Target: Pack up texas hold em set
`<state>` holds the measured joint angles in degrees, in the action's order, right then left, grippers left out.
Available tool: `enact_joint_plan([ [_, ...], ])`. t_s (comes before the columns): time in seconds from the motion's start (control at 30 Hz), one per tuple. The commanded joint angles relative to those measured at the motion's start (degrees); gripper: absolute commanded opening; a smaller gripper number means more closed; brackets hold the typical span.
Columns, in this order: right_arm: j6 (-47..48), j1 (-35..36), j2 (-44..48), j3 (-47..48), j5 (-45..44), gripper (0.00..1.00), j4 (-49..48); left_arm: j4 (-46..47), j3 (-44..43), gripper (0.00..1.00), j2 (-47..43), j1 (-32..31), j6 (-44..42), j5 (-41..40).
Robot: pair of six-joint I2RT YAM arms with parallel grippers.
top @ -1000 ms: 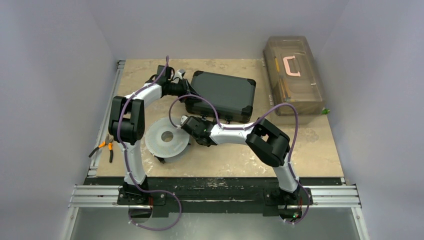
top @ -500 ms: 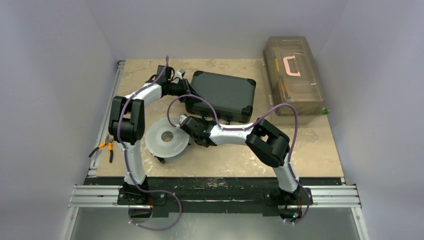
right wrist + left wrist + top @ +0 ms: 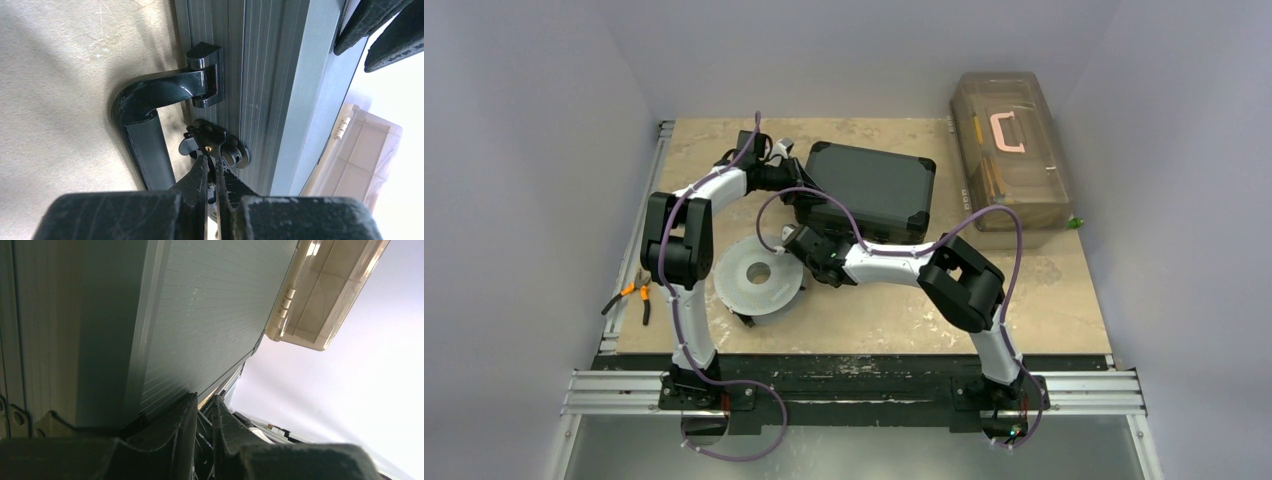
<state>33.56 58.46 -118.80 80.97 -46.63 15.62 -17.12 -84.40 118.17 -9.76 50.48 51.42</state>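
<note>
The texas hold em set is a black briefcase (image 3: 874, 185) lying closed on the table; chips, decks and buttons are hidden inside. Its ribbed side (image 3: 260, 75), black handle (image 3: 145, 125) and a latch (image 3: 212, 145) fill the right wrist view. My right gripper (image 3: 211, 161) is shut with the thin latch tab pinched between its tips; from above it (image 3: 796, 238) sits at the case's near left corner. My left gripper (image 3: 786, 180) rests against the case's left edge. Its fingers (image 3: 204, 401) stand a narrow gap apart with nothing between them, beside the lid (image 3: 200, 315).
A translucent brown toolbox (image 3: 1009, 145) with a pink handle stands at the back right, just right of the case. A grey-white disc (image 3: 759, 273) with a centre hole lies left of my right gripper. Orange-handled pliers (image 3: 636, 292) lie at the table's left edge.
My right gripper has edged toward the case's front and closed its jaws on the latch. The left arm and the case have not moved.
</note>
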Motion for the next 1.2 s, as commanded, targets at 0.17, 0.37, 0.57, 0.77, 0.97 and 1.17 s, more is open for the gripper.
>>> enact_joint_plan([
  [0.17,6.9,-3.7,1.7,5.7,-6.1,0.00,-7.9,-2.1,2.4,0.18,2.1,1.1,-1.1,-7.2],
  [0.37,9.0,-4.7,2.1,6.0,-6.6,0.00,-9.5,-2.0,2.5,0.18,1.9,1.0,-1.0,-7.5],
  [0.57,12.3,-6.4,2.1,6.0,-7.0,0.00,-13.3,-1.9,2.6,0.18,2.1,1.2,-0.9,-7.5],
  [0.77,14.2,-8.3,0.7,7.4,-6.8,0.15,-14.3,-1.9,2.6,0.18,2.1,1.2,-1.0,-7.5],
  [0.97,13.9,-8.4,2.4,6.4,-6.0,0.20,-14.2,-1.9,2.6,0.18,2.3,1.3,-0.9,-7.5],
  [1.17,15.3,-9.5,3.1,6.1,-5.2,0.23,-14.5,-1.8,2.6,0.18,2.3,1.4,-0.8,-7.5],
])
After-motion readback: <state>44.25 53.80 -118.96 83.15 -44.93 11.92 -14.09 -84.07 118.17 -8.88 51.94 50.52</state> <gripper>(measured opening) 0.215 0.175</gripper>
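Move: Between the right hand's shut fingertips sits the case's left latch, with the handle's grip about 3 cm to this hand's right, 2 cm nearer the robot and 3 cm lower. The middle of the case lies some 10 cm ahead and 3 cm right; the cable reel stands about 17 cm left and 10 cm back. From the left hand, at the lid's left edge, that latch is roughly 8 cm right, 7 cm back and 5 cm below. Working the latch, the right hand goes forward and up against the case front, about 4 cm ahead and 2 cm up, with a small drift right and only slight wrist turning. Shut on the latch at first, its fingers part to about a fifth in the second half. The left hand stays at the lid's left edge, then shifts about 1 cm forward. ##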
